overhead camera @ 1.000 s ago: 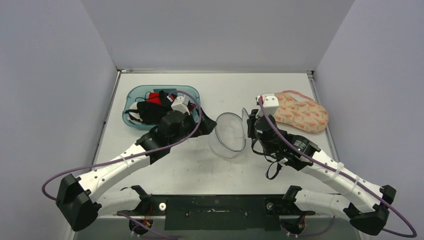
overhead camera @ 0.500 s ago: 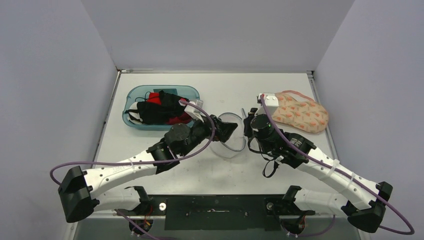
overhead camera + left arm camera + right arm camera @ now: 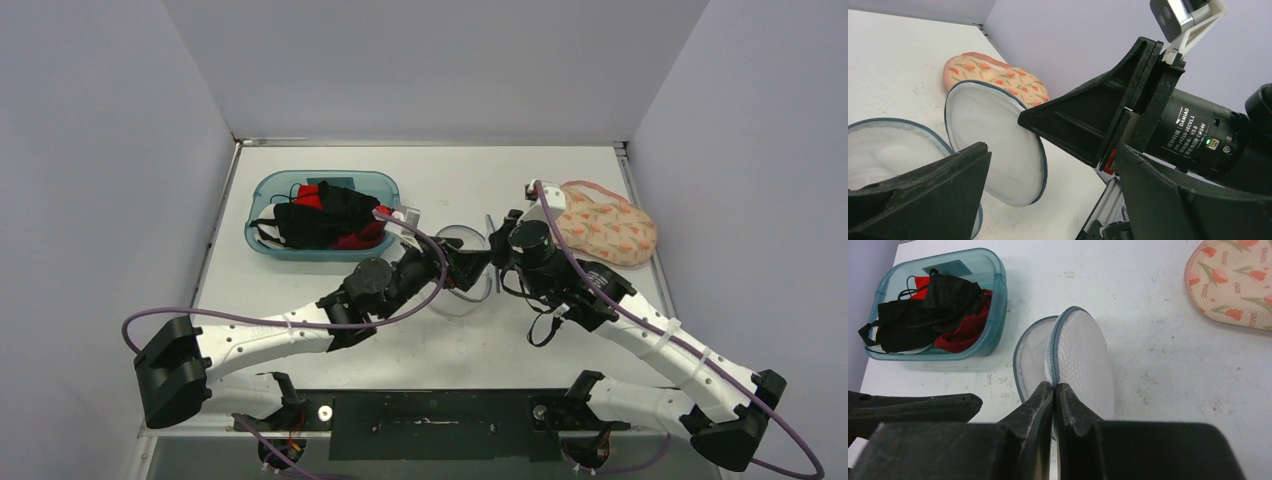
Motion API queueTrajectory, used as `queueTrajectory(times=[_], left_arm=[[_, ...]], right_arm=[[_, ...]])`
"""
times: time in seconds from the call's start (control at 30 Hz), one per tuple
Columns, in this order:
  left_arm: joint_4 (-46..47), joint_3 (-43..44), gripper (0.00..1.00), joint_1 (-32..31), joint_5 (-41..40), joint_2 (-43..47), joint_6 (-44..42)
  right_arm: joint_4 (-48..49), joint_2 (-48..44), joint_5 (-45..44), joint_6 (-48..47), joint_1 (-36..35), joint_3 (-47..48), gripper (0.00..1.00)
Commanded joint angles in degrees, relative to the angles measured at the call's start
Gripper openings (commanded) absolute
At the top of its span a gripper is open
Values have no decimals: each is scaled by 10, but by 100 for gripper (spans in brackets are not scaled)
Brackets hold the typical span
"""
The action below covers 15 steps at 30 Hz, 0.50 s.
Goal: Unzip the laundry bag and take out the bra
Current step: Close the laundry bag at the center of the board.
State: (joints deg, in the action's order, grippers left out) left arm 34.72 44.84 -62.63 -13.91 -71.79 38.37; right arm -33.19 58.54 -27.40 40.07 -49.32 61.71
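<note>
The laundry bag (image 3: 462,262) is a round white mesh shell with blue trim, standing open in two halves at mid-table. My right gripper (image 3: 1054,386) is shut on its zipper edge (image 3: 1052,357), holding one half (image 3: 993,140) upright. The left gripper (image 3: 464,270) is open right beside the bag, its fingers (image 3: 923,195) straddling the space in front of the right gripper's fingers (image 3: 1088,125). Only white mesh shows inside the bag. Black and red garments (image 3: 320,215) with straps, the bra among them, lie in a teal bin (image 3: 1000,285).
The teal bin (image 3: 262,195) sits at the back left. A peach floral mesh pouch (image 3: 600,225) lies at the back right, just behind the right wrist. Grey walls close in the table on three sides.
The left arm swung from over the bin rightward to the bag, its gripper staying open. The right gripper kept its hold and shifted slightly back.
</note>
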Motion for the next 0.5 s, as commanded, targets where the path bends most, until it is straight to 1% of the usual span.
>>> queueTrajectory(times=[0.0,0.13,0.3,0.47], left_arm=[[58,-4,96,-24,-25,-6,-2],[40,-12,96,-44,-57,-8,-28],[45,-50,97,-52,-89,0,-45],[34,-29,97,-59,-98,-26,-77]], right_arm=[[37,-13,33,26,31,-4,5],[47,-21,67,38,61,-14,5],[50,-25,77,45,63,-10,5],[62,-24,101,58,63,-14,5]])
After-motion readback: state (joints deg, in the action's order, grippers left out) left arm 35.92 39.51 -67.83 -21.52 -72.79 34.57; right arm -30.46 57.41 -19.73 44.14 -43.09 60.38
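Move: The laundry bag's open left half is about 5 cm ahead of my empty left hand, 4 cm left and 8 cm below. The bag's right half lies roughly 6 cm ahead, 3 cm right and 4 cm below. My right fingers pinch the right half's rim; from them the left half is level, about 7 cm left and 9 cm lower, while the patterned pouch lies some 9 cm ahead, 21 cm right and 17 cm down. After a brief pause and a small draw back, I sink my open left hand about 5 cm beside the bag's left half, ending 1.5 cm farther back with only a slight roll. My right hand keeps its pinch on the right half's rim, easing about 1 cm forward and right, then partly back to the left, as it rolls its left side up by some 10 degrees. ##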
